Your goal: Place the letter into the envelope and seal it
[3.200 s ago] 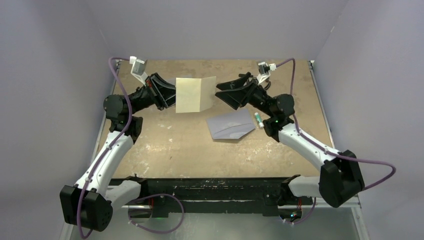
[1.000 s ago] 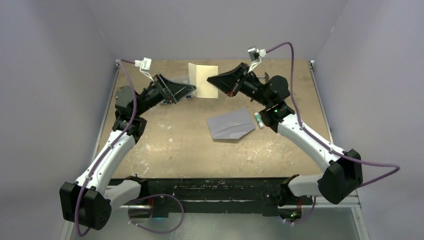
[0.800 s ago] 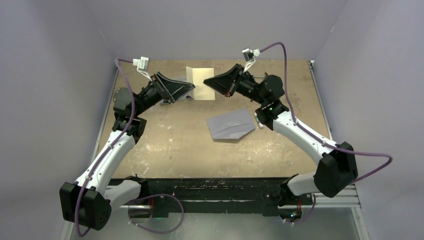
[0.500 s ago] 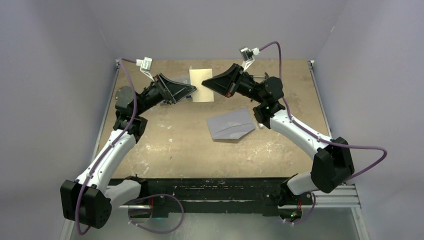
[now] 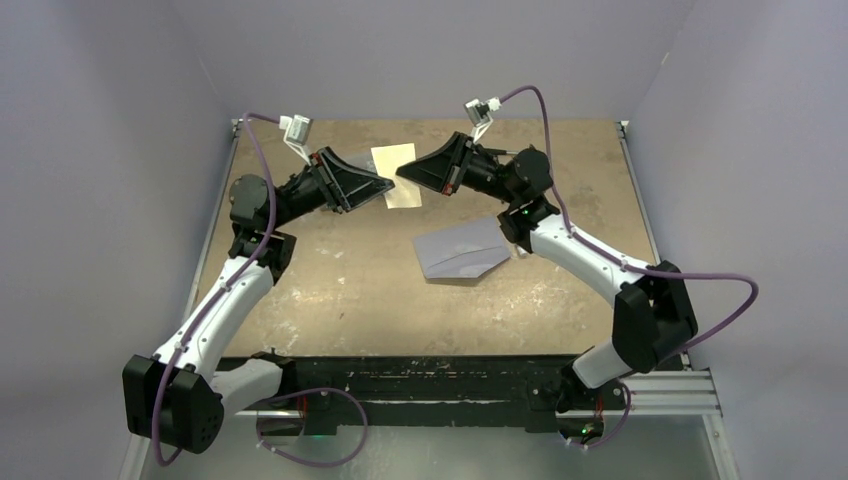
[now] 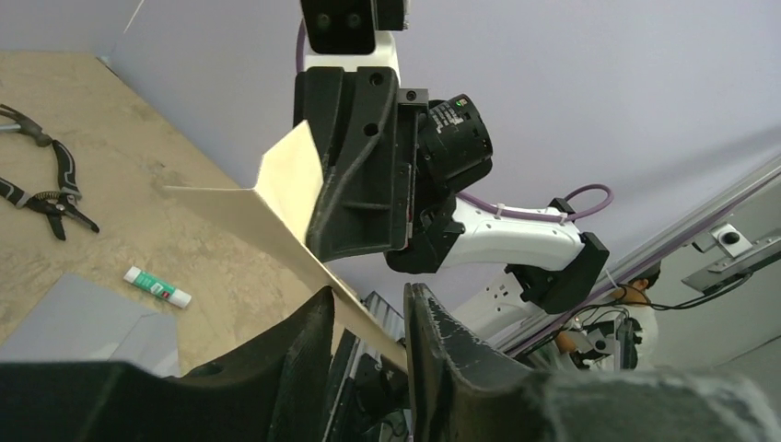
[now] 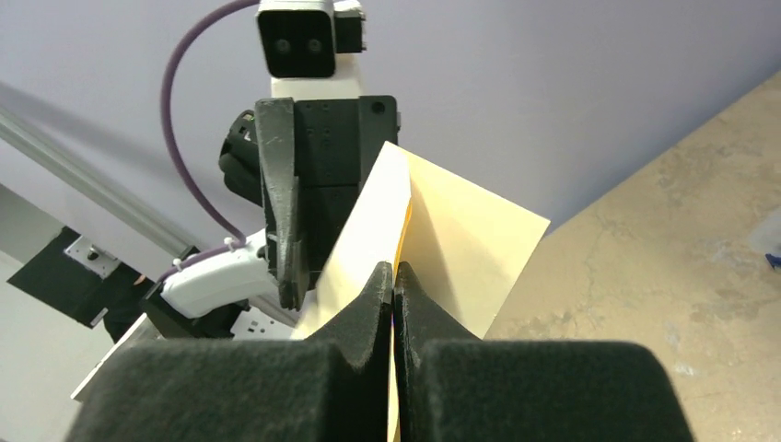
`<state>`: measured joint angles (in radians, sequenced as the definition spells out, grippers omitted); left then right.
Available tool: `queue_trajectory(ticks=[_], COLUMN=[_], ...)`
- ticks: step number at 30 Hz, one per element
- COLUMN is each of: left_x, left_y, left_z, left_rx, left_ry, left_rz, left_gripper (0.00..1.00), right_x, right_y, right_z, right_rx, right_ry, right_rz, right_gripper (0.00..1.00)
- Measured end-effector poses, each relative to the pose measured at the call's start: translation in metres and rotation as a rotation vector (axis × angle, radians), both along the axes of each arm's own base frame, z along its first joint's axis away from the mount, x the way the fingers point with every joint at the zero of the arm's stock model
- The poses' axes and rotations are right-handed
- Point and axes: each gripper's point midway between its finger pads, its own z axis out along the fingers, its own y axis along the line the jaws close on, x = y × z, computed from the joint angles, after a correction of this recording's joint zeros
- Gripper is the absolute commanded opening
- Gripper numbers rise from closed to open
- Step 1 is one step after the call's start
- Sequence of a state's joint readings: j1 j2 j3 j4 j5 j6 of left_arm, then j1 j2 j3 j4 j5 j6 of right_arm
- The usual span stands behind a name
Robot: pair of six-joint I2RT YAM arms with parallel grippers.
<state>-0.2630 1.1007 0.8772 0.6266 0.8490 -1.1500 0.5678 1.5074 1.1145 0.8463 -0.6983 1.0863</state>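
Observation:
The cream letter (image 5: 395, 176) hangs folded in the air over the far middle of the table. My right gripper (image 5: 402, 172) is shut on its right edge; in the right wrist view the jaws (image 7: 393, 267) pinch the sheet (image 7: 470, 239). My left gripper (image 5: 384, 186) is at the letter's left edge. In the left wrist view its jaws (image 6: 368, 293) stand apart with the letter's edge (image 6: 285, 180) passing between them. The grey-lavender envelope (image 5: 462, 250) lies flat on the table below the right arm, flap pointing right, and shows in the left wrist view (image 6: 74, 318).
A glue stick (image 6: 157, 285) lies on the table by the envelope. Pliers (image 6: 46, 184) lie at the far right of the table. Purple walls close in the back and both sides.
My right gripper has carried the letter left and slightly nearer. The left gripper, apart from the letter a second ago, now has the letter's edge between its open jaws.

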Motion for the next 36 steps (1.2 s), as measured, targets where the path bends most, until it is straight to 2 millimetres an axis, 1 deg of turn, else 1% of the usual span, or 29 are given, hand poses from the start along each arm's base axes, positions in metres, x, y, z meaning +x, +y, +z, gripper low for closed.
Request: queue_trajectory(ticks=[1,4,5,6,8,10,12,15,16,17,19,20,21,23,25,33,36], left_x=[-0.001,-0.002,-0.002,-0.002,-0.001,0.0,0.002,0.003,0.003,0.004,0.004,0.004,0.004,0.003,0.001,-0.01,-0.013], left_y=[0.0,-0.001,-0.001,-0.001,-0.002,-0.002,-0.002,-0.001,-0.001,-0.001,-0.001,-0.001,-0.001,-0.001,-0.001,-0.001,-0.001], left_z=[0.0,-0.002,-0.004,-0.006,-0.01,-0.012,-0.012,-0.013,-0.015,-0.015,-0.018,-0.019,-0.019,-0.019,-0.016,0.002,0.007], left_rx=[0.001,0.009,0.016,0.021,0.04,0.055,0.076,0.105,0.113,0.118,0.129,0.134,0.138,0.14,0.138,0.107,0.099], left_ry=[-0.001,0.001,0.002,0.005,0.006,0.009,0.002,-0.006,-0.008,-0.007,-0.007,-0.005,-0.006,-0.009,-0.017,-0.064,-0.074], left_rz=[-0.004,-0.013,-0.015,-0.016,-0.014,-0.011,-0.005,0.002,0.005,0.006,0.007,0.007,0.007,0.005,-0.001,-0.027,-0.036], left_gripper=[0.26,0.11,0.02,0.0,0.0,0.0,0.0,0.0,0.0,0.0,0.0,0.0,0.0,0.0,0.0,0.0,0.0], right_x=[0.002,0.005,0.005,0.006,0.008,0.009,0.01,0.009,0.008,0.008,0.004,0.003,0.0,-0.004,-0.007,0.001,0.001], right_y=[0.002,0.003,0.003,0.003,0.003,0.003,0.003,0.002,0.001,0.0,-0.005,-0.007,-0.01,-0.016,-0.018,-0.009,-0.008], right_z=[-0.003,-0.007,-0.006,-0.005,-0.005,-0.007,-0.011,-0.013,-0.012,-0.01,-0.003,0.0,0.003,0.006,0.004,-0.023,-0.023], right_rx=[-0.01,-0.025,-0.025,-0.025,-0.028,-0.036,-0.052,-0.071,-0.076,-0.077,-0.079,-0.075,-0.071,-0.062,-0.06,-0.053,-0.04], right_ry=[0.008,0.02,0.017,0.014,0.012,0.017,0.025,0.039,0.032,0.032,0.017,0.012,0.003,0.004,0.014,0.146,0.168], right_rz=[-0.001,-0.005,-0.008,-0.01,-0.017,-0.02,-0.024,-0.032,-0.043,-0.048,-0.071,-0.08,-0.091,-0.109,-0.11,-0.066,-0.054], right_gripper=[0.0,0.0,0.0,0.0,0.02,0.12,0.26,0.53,0.62,0.73,0.89,0.95,0.98,0.98,0.98,0.98,0.96])
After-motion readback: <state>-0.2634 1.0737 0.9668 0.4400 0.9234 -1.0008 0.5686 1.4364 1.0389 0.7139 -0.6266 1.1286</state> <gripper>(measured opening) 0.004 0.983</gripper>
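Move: The folded letter, held up in the right hand's shut fingers, has its middle about 2 cm right of the half-open left hand, 1 cm ahead and 2 cm above it. Seen from the right hand, that is about 1 cm back, 1 cm to the left and 1 cm up. The envelope lies on the table some 35 cm below, about 13 cm right and 6 cm ahead of the left hand; the glue stick is about 13 cm farther right and 2 cm ahead of the envelope. The letter's lower edge is pinched as the left fingers shut fully, that hand sinking about 2 cm, then rising 2.5 cm and drawing slightly back, with its fingertips dipped some 5 degrees. Once it has closed, the right hand, after easing a little forward and down, opens wide and lets go, backing right and up about 2 cm before sinking 3 cm around the letter and rolling some 10 degrees. ##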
